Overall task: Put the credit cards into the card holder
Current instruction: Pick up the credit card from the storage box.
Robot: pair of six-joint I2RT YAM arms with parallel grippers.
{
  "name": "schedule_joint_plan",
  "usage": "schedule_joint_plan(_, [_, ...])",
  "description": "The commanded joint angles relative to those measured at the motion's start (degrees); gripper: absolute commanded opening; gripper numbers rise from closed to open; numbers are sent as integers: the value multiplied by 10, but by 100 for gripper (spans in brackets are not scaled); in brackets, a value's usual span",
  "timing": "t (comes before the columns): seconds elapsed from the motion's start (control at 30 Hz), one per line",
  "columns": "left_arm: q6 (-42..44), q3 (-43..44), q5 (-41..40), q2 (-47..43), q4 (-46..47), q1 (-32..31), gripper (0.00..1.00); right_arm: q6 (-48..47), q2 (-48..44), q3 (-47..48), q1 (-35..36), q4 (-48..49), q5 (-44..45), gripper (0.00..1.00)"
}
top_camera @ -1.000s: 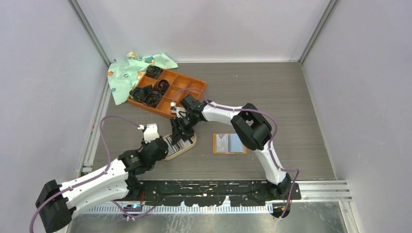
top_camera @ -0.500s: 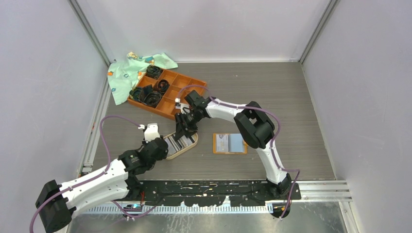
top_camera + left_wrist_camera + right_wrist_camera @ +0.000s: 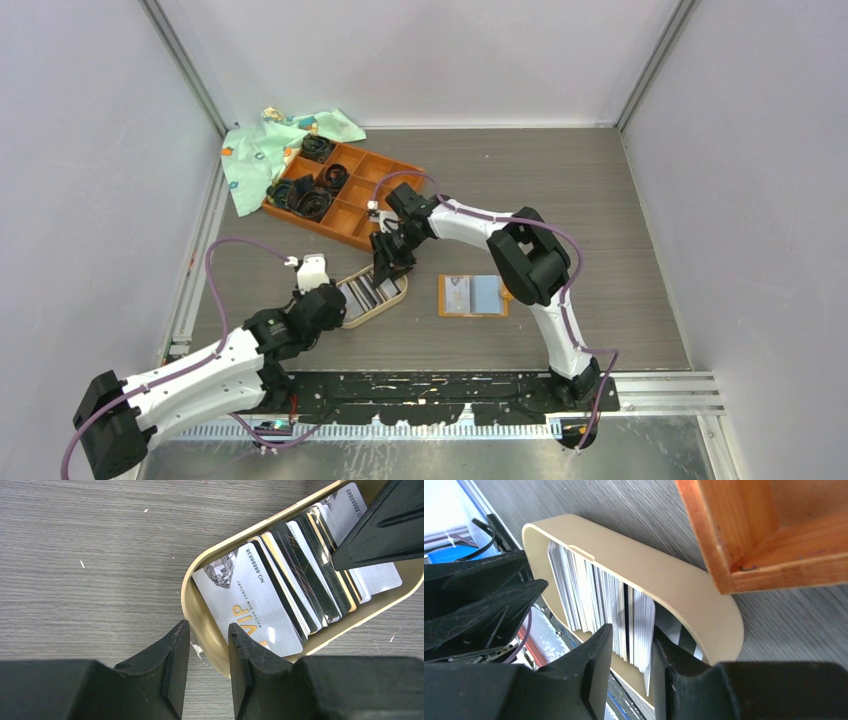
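The credit cards (image 3: 260,595) stand packed on edge in an oval tan dish (image 3: 239,542), a silver VIP card in front. My left gripper (image 3: 209,625) is part open astride the dish's near rim, one finger outside and one inside. My right gripper (image 3: 630,632) is at the dish's (image 3: 684,590) far end. Its narrowed jaws straddle the ends of several cards (image 3: 589,590) and do not pinch them; its black finger (image 3: 380,525) shows in the left wrist view. The card holder (image 3: 472,296) lies open and flat, orange with grey pockets, right of the dish (image 3: 375,296) and apart from both grippers.
An orange-brown compartment tray (image 3: 345,193) with black coiled items sits just behind the dish, its corner (image 3: 749,525) close to my right gripper (image 3: 385,268). A pale green cloth (image 3: 265,150) lies at the back left. My left gripper (image 3: 338,308) is at the dish's near-left end.
My right gripper has shifted right along the dish toward its far end and its jaws have narrowed around the cards. The left arm and the dish have stayed put.
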Motion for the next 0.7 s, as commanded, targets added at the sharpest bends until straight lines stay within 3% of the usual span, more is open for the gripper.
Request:
schedule_joint_plan(0.0, [1,13,19,-2,32,-1,34,-17,-43,11,-5,-12,19,36])
schedule_joint_plan(0.67, [3,21,31,-8,27,-1,33,-41,-74,-2,-26,-21,30,12])
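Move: The end card in the storage box, a white one, is almost between the right hand's open fingers, its middle about 1 cm to their right and 1 cm below. The storage box's middle is some 4 cm back and 2 cm left, the card holder roughly 20 cm right and 3 cm back, and the wooden tray's middle some 18 cm ahead and 7 cm left. From the left hand, that card is about 5 cm ahead and 12 cm right. The right hand works forward and to the right across the card row, about 2 cm each way, dipping slightly while its half-open fingers close to nearly shut and pinch the white end card by its upper part between the two fingertips. Midway it turns upward, rising some 2 cm from its lowest point to draw the card up and away from the row towards the box's right end, the wrist barely turning. ##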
